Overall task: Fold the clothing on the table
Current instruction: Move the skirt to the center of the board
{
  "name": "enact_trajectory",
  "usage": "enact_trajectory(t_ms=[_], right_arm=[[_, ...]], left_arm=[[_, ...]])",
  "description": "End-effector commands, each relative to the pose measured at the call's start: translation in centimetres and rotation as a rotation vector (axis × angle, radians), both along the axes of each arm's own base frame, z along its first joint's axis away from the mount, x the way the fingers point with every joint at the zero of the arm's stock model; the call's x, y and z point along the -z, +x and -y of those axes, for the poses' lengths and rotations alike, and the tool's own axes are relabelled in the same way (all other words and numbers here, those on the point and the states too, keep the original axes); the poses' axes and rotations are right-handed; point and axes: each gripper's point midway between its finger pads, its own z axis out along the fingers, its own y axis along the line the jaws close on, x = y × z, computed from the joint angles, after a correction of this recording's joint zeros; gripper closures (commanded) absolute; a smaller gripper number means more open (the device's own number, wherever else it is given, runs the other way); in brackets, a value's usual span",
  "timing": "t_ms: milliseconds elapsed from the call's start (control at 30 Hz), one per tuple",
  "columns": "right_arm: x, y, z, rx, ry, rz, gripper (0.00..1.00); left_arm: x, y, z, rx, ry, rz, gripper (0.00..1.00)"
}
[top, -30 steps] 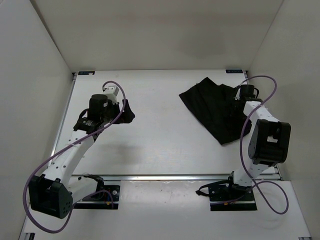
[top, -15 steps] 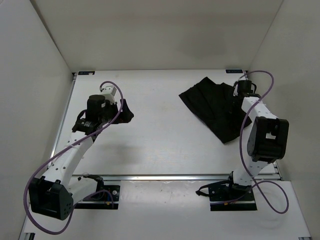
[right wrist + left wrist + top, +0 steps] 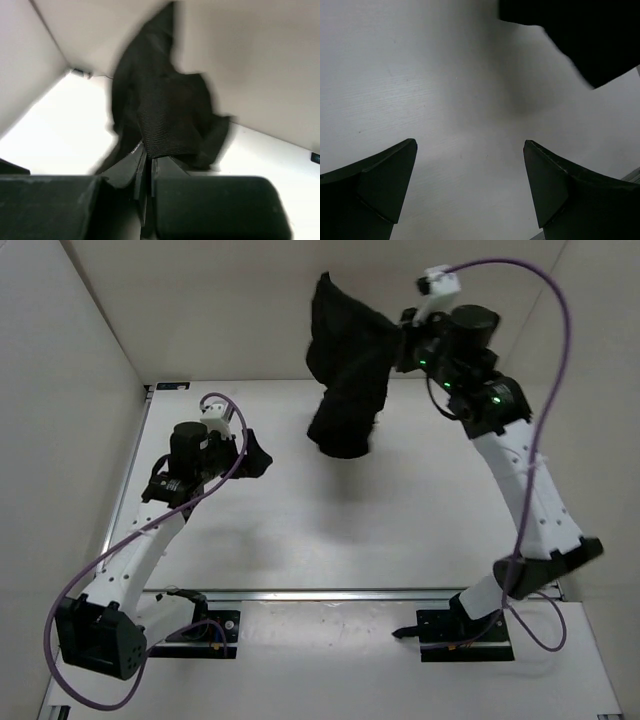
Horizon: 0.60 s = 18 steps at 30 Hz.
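The black clothing (image 3: 348,360) hangs bunched in the air above the far middle of the white table (image 3: 330,530), with my right gripper (image 3: 405,345) shut on its upper right edge. In the right wrist view the fabric (image 3: 170,120) is pinched between the closed jaws of the right gripper (image 3: 149,159) and droops away from them, blurred. My left gripper (image 3: 255,462) stands open over the left part of the table, nothing between its fingers. The left wrist view shows the left gripper (image 3: 470,185) over bare tabletop, with the clothing (image 3: 580,35) dark at the upper right.
Pale walls (image 3: 90,340) enclose the table on three sides. A metal rail (image 3: 340,593) runs along the near edge, by both arm bases. The raised right arm (image 3: 530,490) spans the table's right side.
My right gripper closed on the clothing at the far right and lifted it high, swinging it left toward the middle. The garment left the table. The left arm barely moved.
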Motion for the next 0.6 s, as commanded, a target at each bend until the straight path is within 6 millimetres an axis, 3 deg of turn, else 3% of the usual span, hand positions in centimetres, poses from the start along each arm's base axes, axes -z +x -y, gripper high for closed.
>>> enact_trajectory(t_ms=[0,33,67,100,133,167,233,267,300,400,500,567], right_arm=[[-5.2,-2.5,4.9,0.023,0.205,0.131,1.0],[-2.5,-1.6,6.8,0.083,0.194,0.095,1.0],[0.6,-1.2,7.2,0.077,0.188,0.026,1.0],[2.0,-0.6,9.4,0.091,0.196,-0.006,1.0],[5.4,0.0,11.8,0.137,0.216,-0.087,1.0],[9.5,0.1,12.8,0.127,0.238,-0.172,1.0],[15.1,-0.7,13.5,0.146,0.233,-0.266,1.0],[19.4,-1.4,13.3,0.159,0.2,-0.329,1.0],[20.2,-1.5,13.7,0.194,0.196,-0.323,1.0],[29.9,-4.5,13.5,0.21,0.173,-0.52,1.0],[33.4,-5.6,13.9,0.209,0.191,-0.592,1.0],[34.3,-6.1,13.4,0.19,0.186,-0.634,1.0]], left_arm=[[-5.5,-0.2,0.2,0.005,-0.027,0.161,0.01],[-5.7,-0.5,0.0,-0.008,-0.043,0.16,0.01],[-6.1,-0.7,0.2,0.003,-0.054,0.169,0.02],[-6.5,-0.9,0.2,0.002,-0.064,0.18,0.02],[-6.8,-1.2,0.3,0.007,-0.066,0.189,0.01],[-6.8,-1.3,0.6,0.021,-0.072,0.185,0.01],[-6.6,-1.8,1.0,0.04,-0.079,0.179,0.01],[-6.3,-2.1,1.2,0.051,-0.086,0.171,0.01],[-5.6,-2.0,1.3,0.056,-0.099,0.151,0.02],[-4.2,-2.6,2.2,0.087,-0.133,0.106,0.01],[-2.8,-3.3,3.6,0.142,-0.144,0.062,0.01],[-1.7,-4.2,5.7,0.185,-0.136,0.016,0.02]])
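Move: The right gripper already holds the skirt high in the air, with the cloth's middle about 9 cm to its left, 4 cm ahead and 10 cm lower. The center of the board lies some 43 cm below that gripper, roughly 8 cm back and 10 cm to its left; the near-edge rail runs about 34 cm back from it and 43 cm below. From the left gripper, that center is about 15 cm right, 2 cm ahead and 16 cm down. Whip the right gripper down by nearly 40 cm to cast the skirt over the board: swing it about 15 cm right first, then plunge while drawing back some 9 cm, tipping the fingers down and turning them slightly clockwise. Keep the pinch on the skirt shut. Let the open left gripper lift about 5 cm, then sink partway while easing right and back. ##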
